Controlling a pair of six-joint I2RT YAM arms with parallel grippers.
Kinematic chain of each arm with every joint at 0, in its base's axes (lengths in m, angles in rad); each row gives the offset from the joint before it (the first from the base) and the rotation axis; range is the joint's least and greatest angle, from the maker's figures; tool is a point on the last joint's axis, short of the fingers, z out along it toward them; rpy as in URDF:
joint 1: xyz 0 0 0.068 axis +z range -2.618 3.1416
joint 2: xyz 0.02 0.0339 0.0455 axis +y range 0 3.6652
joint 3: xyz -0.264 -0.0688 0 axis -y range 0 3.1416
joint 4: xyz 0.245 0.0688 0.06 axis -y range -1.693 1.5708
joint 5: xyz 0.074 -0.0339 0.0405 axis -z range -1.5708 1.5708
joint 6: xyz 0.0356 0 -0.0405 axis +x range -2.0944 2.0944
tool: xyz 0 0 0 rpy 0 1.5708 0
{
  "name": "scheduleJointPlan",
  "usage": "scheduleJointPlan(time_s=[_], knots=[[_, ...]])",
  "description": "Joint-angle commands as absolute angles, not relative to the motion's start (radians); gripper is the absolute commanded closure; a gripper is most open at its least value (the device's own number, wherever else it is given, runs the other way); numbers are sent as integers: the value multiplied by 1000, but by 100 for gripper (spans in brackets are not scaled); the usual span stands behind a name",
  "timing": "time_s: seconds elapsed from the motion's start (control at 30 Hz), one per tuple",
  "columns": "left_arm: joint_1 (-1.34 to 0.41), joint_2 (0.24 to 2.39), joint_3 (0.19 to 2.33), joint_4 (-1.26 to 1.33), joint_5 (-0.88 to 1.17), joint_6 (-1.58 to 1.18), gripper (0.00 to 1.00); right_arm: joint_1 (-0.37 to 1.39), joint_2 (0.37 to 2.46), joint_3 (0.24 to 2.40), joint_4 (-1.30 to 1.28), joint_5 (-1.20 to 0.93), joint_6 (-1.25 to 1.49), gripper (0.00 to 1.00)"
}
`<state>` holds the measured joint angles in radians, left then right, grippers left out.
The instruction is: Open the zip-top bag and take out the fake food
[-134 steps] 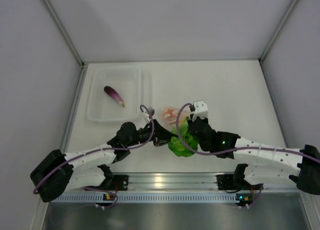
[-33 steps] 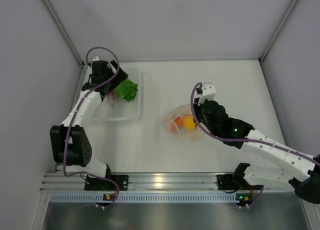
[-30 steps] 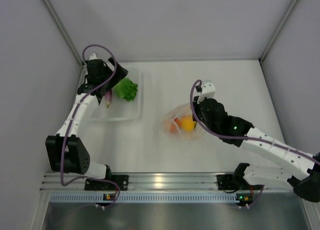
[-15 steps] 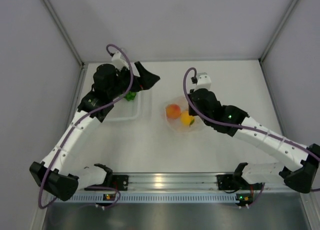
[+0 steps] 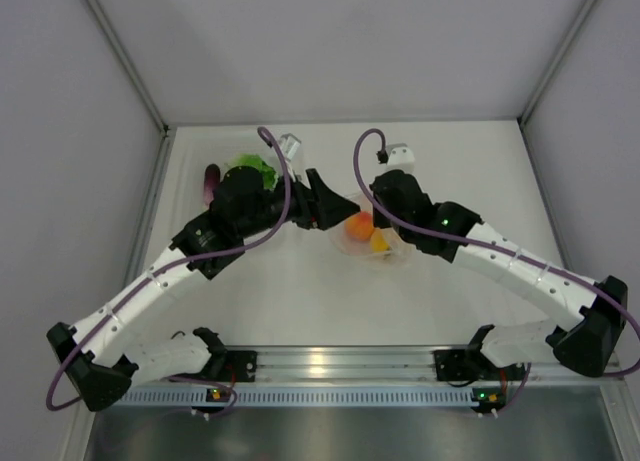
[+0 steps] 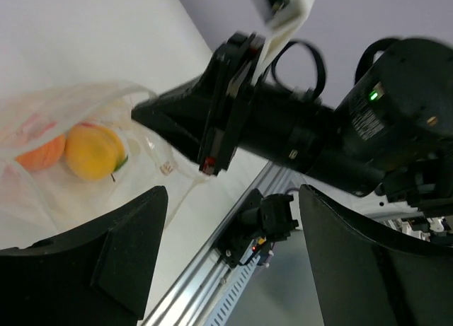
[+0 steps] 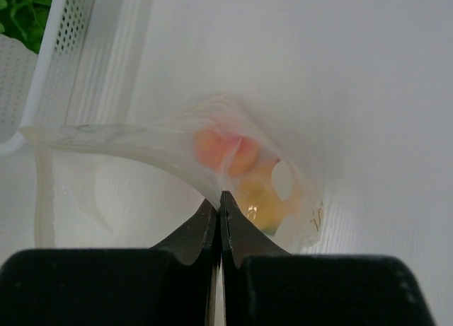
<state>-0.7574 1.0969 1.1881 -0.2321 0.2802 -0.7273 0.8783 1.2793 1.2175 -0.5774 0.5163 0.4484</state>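
The zip-top bag [image 5: 384,249] lies mid-table with its mouth held up and open. Two round fake fruits sit inside, one orange [image 5: 357,227] and one yellow [image 5: 379,241]. My right gripper [image 5: 372,213] is shut on the bag's rim, and the pinch shows in the right wrist view [image 7: 221,199]. My left gripper [image 5: 335,203] is open and empty just left of the bag mouth. In the left wrist view the left gripper [image 6: 233,269] faces the bag [image 6: 42,121] and the yellow fruit [image 6: 92,150]. The lettuce [image 5: 250,166] and eggplant [image 5: 211,181] lie in the tray.
The clear rigid tray [image 7: 71,50] stands at the far left, largely hidden under my left arm in the top view. The booth's walls close in the table on three sides. The metal rail [image 5: 330,366] runs along the near edge.
My left arm has left the lettuce in the tray and swung right to the bag mouth, gripper open. My right gripper has kept its hold on the bag rim and shifted it slightly farther back.
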Motion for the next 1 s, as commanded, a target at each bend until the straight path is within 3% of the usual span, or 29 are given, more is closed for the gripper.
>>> scheduleJointPlan(time_s=[0.0, 0.07, 0.17, 0.5, 0.57, 0.73, 0.97], knots=[[-793, 1048, 1095, -131, 184, -825, 20, 850, 1269, 1209, -505, 483, 482, 100], [-810, 1034, 1013, -43, 179, -871, 26, 845, 1269, 1200, -489, 468, 492, 100], [-833, 1046, 954, 73, 167, -937, 44, 844, 1267, 1184, -479, 456, 502, 100], [-894, 1173, 904, 150, -99, -1101, 46, 844, 1186, 1072, -427, 457, 566, 100], [-900, 1201, 910, 149, -155, -1120, 54, 845, 1170, 1045, -422, 475, 577, 100], [-942, 1271, 920, 149, -245, -1120, 60, 842, 1135, 1031, -433, 512, 565, 100], [-968, 1393, 966, 144, -296, -1088, 62, 793, 1138, 1051, -462, 466, 512, 100]])
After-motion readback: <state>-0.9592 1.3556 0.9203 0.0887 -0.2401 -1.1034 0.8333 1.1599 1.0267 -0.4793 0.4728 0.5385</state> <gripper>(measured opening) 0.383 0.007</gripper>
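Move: The yellow food piece lies low in the bag, about 10 cm ahead of the left hand, 8 cm to its right and 31 cm below. The orange-red piece sits about 3 cm farther out and 4 cm to the left of it. The bag rim pinched in the right fingers is some 6 cm ahead, 6 cm right and 12 cm below the left hand. From the right hand, the yellow piece is roughly 4 cm ahead, 2 cm right and 19 cm down. The right fingers keep their pinch on the bag rim, easing down and right 2 to 3 cm. The left hand drops about 15 cm to the open mouth, first straight down, then also drifting right and forward towards the yellow piece, while it tips down and swings some 20 degrees counter-clockwise. Its wide fingers narrow to under half open; no touch on the food. ##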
